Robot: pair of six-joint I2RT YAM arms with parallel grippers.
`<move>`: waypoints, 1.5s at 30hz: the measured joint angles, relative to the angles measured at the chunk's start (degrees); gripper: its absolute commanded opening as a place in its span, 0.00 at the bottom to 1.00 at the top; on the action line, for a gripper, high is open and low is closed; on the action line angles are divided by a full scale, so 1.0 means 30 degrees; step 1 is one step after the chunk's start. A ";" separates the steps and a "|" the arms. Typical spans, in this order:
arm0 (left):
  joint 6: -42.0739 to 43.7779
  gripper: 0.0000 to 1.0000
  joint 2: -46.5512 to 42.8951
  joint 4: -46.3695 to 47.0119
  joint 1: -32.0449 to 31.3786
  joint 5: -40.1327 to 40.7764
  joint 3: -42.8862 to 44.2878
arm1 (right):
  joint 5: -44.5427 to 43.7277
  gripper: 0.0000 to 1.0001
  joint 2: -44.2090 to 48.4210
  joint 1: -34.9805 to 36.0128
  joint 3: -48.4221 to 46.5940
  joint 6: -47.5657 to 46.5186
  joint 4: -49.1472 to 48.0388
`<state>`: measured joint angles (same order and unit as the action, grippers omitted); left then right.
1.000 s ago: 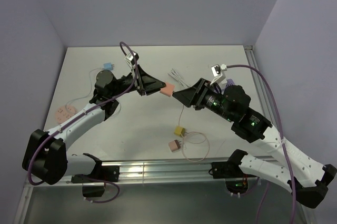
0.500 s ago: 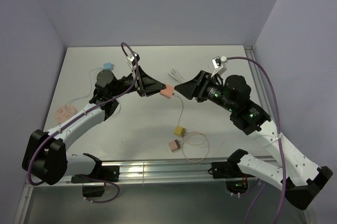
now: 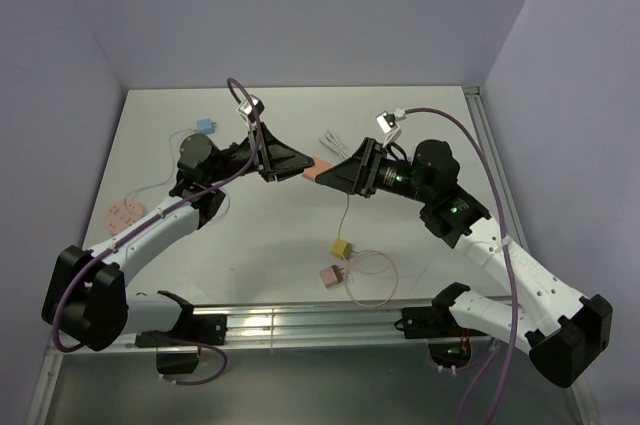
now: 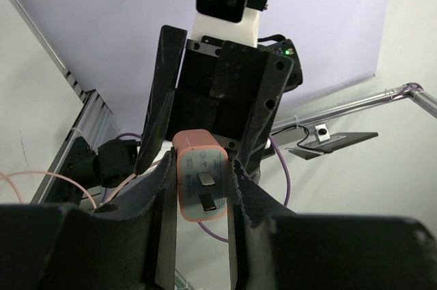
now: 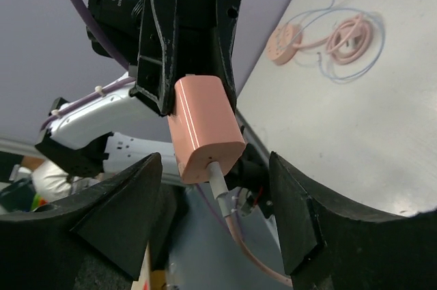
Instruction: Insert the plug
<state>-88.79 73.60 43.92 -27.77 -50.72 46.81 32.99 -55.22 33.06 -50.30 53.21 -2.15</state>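
My left gripper (image 3: 292,165) is shut on a salmon-pink adapter block (image 3: 313,171) and holds it above the table's middle. In the left wrist view the block (image 4: 201,184) sits between my fingers (image 4: 153,194) with its two metal prongs facing the camera. My right gripper (image 3: 334,177) is open just right of the block. In the right wrist view the block (image 5: 205,129) has a white cable connector (image 5: 220,182) seated in its near end. My open right gripper (image 5: 215,211) straddles that connector without touching it.
On the table lie a yellow plug (image 3: 342,247), a pink plug (image 3: 330,276) with a thin looped cable (image 3: 372,275), a blue plug (image 3: 205,126), a pink round piece (image 3: 125,213) and a white cable bundle (image 3: 335,143). A metal rail (image 3: 300,320) runs along the near edge.
My right arm has swung left toward the adapter, bringing its open jaws around the block's cable end. The left arm and the block have stayed in place.
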 measured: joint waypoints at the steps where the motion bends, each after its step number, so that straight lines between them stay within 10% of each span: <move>1: -0.0051 0.00 0.0000 0.0080 0.0000 0.0000 0.0000 | 0.0175 0.68 -0.0036 -0.0015 0.0175 0.0219 -0.0328; 15: -0.0554 0.00 0.0051 0.0852 0.0000 -0.0015 -0.0240 | 0.0940 0.55 -0.0036 -0.0211 0.1763 0.3082 -0.4619; 21: -0.0663 0.00 0.0058 0.1530 0.0109 0.0000 -0.0240 | 0.1341 0.22 -0.0539 -0.0321 0.1807 0.4000 -0.5224; 22: -0.0641 0.00 0.0058 0.1545 0.0153 0.0000 -0.0240 | 0.1413 0.03 -0.0663 -0.0342 0.1807 0.4109 -0.5406; 25: -0.0663 0.01 0.0182 0.1581 0.0299 0.0007 -0.0240 | 0.1574 0.00 -0.1027 -0.0430 0.1792 0.4379 -0.5741; 31: 0.0721 0.99 0.0197 -0.0408 0.0321 0.0255 -0.0233 | 0.1013 0.00 -0.1115 -0.0474 0.1064 0.3963 -0.3621; 45: 1.0287 0.99 -0.6579 -1.6495 0.1945 0.9566 0.3162 | -0.5319 0.00 -0.4058 -0.2331 -0.7563 0.1610 1.0455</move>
<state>-57.93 53.87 -5.56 -21.93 -22.02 56.29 17.04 -67.40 26.06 -72.99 58.04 29.21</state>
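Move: Between the two grippers, the pink plug is held in the left fingers, its middle about 2 cm to the right of the left hand point. From the open right hand it lies some 4 cm left, 1 cm ahead and level, cable end facing the right fingers. Some 32 cm below the right hand, the yellow plug is 5 cm ahead and 4 left, the brown plug 3 cm back and 6 left, and the purple power strip roughly 34 ahead and 12 right. Closing around the cable end of the pink plug, the right fingers pinch it while both hands stay nearly in place. The left fingers then open wide; the left hand dips, shifts forward and swings off about 9 cm left, rising again. Keeping its grip, the right hand carries the plug some 8 cm forward and 5 right towards the purple power strip, turning about 25 degrees clockwise and tipping down. ##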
